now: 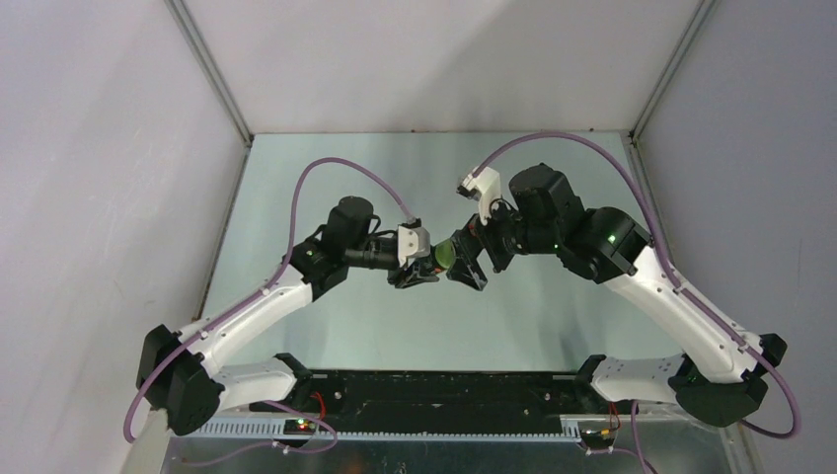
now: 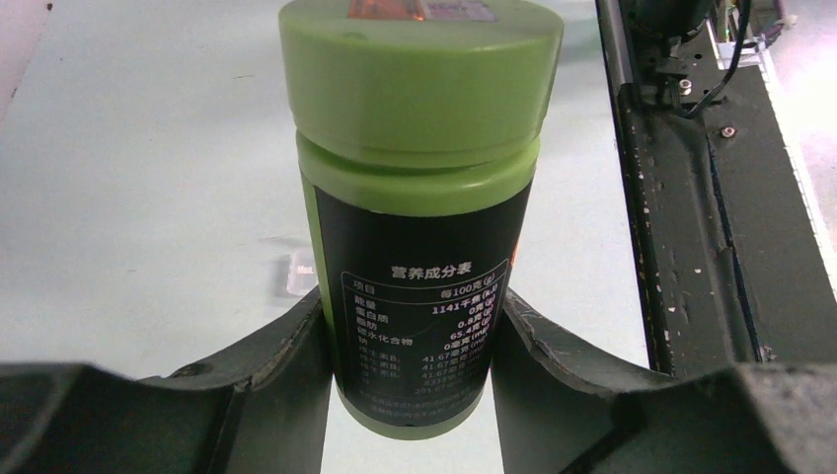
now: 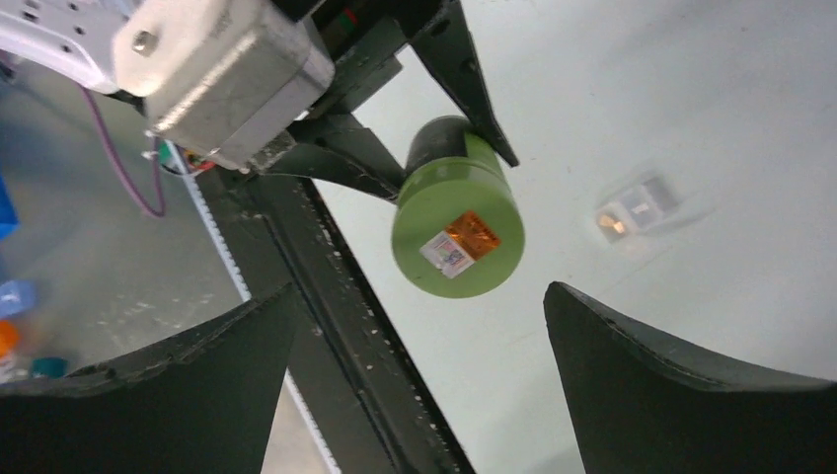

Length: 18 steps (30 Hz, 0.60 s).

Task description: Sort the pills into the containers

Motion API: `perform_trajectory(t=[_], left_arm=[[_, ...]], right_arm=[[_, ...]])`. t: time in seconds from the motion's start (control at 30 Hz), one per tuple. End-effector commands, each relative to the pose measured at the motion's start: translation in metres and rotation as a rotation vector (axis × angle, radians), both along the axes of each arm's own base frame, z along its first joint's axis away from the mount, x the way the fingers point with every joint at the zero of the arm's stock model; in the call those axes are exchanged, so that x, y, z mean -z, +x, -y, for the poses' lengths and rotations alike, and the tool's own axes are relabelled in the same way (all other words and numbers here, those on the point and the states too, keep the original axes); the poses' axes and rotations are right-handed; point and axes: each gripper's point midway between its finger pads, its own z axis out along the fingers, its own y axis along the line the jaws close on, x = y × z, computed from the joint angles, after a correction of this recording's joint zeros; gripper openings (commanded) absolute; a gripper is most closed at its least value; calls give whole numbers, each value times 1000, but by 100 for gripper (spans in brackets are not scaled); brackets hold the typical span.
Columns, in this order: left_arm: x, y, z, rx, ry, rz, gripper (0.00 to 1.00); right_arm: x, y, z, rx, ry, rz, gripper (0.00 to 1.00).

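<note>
My left gripper is shut on the lower body of a green bottle with a dark label, held above the table with its green cap on. Over the middle of the table, the bottle points from the left gripper toward my right gripper. The right gripper stands open just short of the cap, which carries an orange and white sticker, and nothing is between its fingers. The clear containers lie on the table below, also seen behind the bottle. No pills show.
A black rail runs along the near table edge, below the bottle. Blurred blue and orange items lie beyond that edge. Grey walls close in the table on the left, back and right.
</note>
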Motion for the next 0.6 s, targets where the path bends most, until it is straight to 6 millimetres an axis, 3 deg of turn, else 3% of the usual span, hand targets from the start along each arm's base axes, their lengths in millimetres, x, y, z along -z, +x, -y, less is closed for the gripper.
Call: perform_trajectory(t=[0.0, 0.13, 0.43, 0.57], left_arm=[[-28, -11, 3, 67, -66, 61, 0], [-30, -10, 3, 64, -70, 71, 0], [-35, -10, 5, 73, -82, 78, 0], [-38, -10, 4, 69, -93, 89, 0]], right_arm=[[-5, 9, 8, -26, -98, 139, 98], [-4, 17, 1, 12, -108, 154, 89], [-13, 42, -11, 159, -40, 158, 57], [-22, 55, -18, 311, 43, 89, 56]])
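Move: The bottle's green cap is just off the open right fingers, about 3 cm ahead, 2 cm to the left and 2 cm lower. From the right hand, the bottle body is 2 cm ahead, 6 cm left and 6 cm down, and the clear pill box on the table is some 16 cm ahead, 2 cm right and 30 cm down. From the left hand, gripping the body, the cap is 1 cm ahead, 4 cm right and 5 cm up. Bring the right gripper about 3 cm onto the cap, mostly forward with a little left, dipping some 1.5 cm before easing slightly up, and tilt the wrist only a few degrees. Close its wide-open fingers to a little over half on either side of the cap. With the left gripper, keep holding the bottle body nearly still. ##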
